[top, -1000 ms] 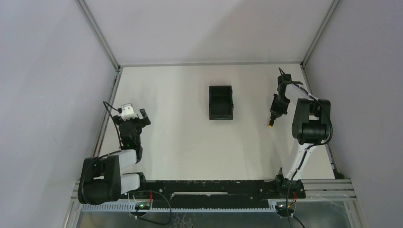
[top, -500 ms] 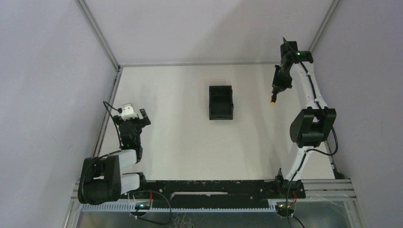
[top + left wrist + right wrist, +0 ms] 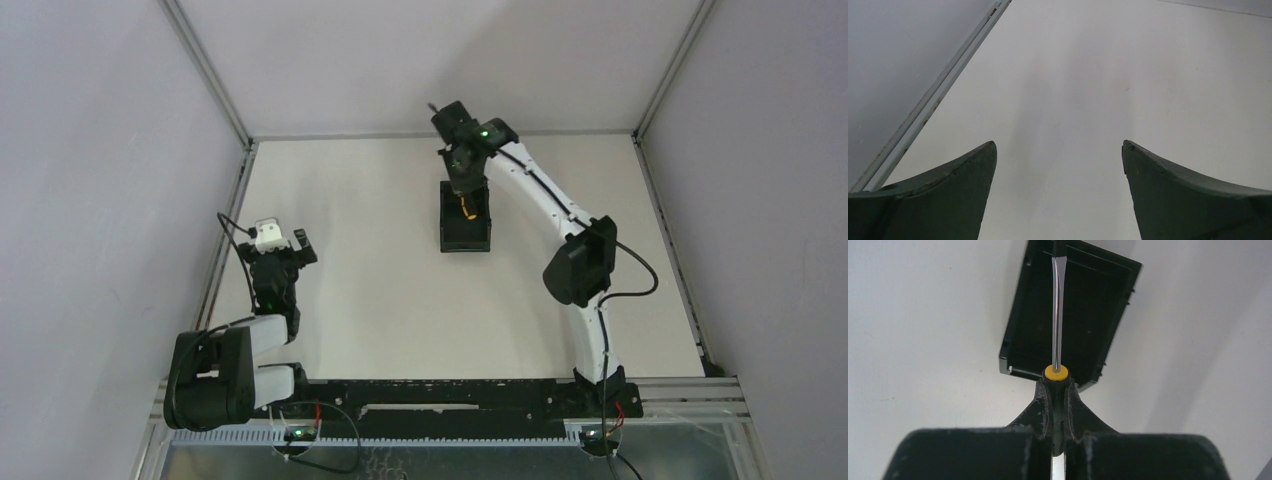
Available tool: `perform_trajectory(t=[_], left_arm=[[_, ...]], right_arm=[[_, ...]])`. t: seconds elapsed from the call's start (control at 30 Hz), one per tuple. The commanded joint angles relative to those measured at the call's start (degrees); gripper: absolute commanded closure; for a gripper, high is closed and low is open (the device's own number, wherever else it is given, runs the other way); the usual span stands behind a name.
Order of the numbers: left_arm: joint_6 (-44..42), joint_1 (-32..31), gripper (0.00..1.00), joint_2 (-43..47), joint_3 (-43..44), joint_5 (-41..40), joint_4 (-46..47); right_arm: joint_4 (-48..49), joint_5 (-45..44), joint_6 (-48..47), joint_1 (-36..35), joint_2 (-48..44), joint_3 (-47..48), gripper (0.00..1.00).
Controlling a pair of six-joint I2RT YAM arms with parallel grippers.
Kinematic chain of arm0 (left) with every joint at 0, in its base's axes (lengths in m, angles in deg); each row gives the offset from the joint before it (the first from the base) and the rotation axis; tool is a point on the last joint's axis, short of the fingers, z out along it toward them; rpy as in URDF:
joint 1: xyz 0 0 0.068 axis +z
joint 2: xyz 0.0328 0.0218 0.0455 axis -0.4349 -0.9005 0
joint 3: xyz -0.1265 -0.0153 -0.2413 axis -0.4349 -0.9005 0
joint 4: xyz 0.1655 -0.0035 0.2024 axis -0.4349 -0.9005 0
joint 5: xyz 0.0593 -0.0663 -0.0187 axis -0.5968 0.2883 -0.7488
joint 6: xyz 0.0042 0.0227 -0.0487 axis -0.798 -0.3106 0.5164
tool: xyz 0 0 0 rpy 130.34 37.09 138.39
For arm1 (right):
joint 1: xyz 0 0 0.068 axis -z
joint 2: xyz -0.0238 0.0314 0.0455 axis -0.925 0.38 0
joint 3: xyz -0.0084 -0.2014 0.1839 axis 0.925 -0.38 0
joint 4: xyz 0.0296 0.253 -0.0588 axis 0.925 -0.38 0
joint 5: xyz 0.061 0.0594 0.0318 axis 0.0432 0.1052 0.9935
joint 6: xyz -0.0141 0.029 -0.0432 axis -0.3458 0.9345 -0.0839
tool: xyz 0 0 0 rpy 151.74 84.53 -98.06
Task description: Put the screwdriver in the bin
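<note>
My right gripper (image 3: 1056, 385) is shut on the black handle of the screwdriver (image 3: 1057, 315). Its yellow collar and slim metal shaft stick out ahead of the fingertips, over the black bin (image 3: 1083, 305). From above, the right gripper (image 3: 463, 190) hangs over the far half of the bin (image 3: 482, 235), with the orange end of the screwdriver (image 3: 464, 208) showing above the bin's inside. Whether the tool touches the bin I cannot tell. My left gripper (image 3: 1059, 150) is open over bare table, near the left rail (image 3: 280, 245).
Metal rails (image 3: 225, 235) edge the white table on the left, back and right, with grey walls beyond. The right arm (image 3: 560, 215) stretches diagonally from its base to the bin.
The right arm has swung from the table's right side, up toward the back and then left, carrying the screwdriver to above the bin. The left arm has not moved.
</note>
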Motion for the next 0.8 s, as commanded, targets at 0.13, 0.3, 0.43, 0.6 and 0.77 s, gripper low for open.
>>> perform_trajectory(t=[0.13,0.3,0.43,0.6,0.77], left_arm=[[-0.8,-0.3,0.00,-0.2,3.1,-0.2,2.3],[-0.8,-0.3,0.00,-0.2,3.1,-0.1,2.3],[-0.8,-0.3,0.00,-0.2,3.1,-0.2,2.3],[-0.8,-0.3,0.00,-0.2,3.2,-0.2,2.3],[-0.8,-0.3,0.00,-0.2,3.2,-0.2,2.3]], right_arm=[[8.3,-6.3,-8.6,-2.6,4.3,-1.6,1.00],[13.7,-7.1,-10.1,-2.6,7.5,-6.9,0.98],[15.2,-5.1,-9.8,-2.7,9.7,-8.9,0.83],[15.7,-5.5,-8.8,-2.7,9.6,-10.2,0.63],[15.5,-6.6,-7.6,-2.7,6.2,-10.1,0.55]])
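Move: The right hand already holds the screwdriver by its handle, shaft pointing outward, above the black bin. The bin's middle lies about 4 cm ahead, level with it sideways, and some 17 cm below the hand. From the idle left hand, the bin is roughly 9 cm ahead, 39 cm to the right and 9 cm lower. The right hand lowers the screwdriver about 13 cm into the bin, then opens nearly halfway and lets go. ##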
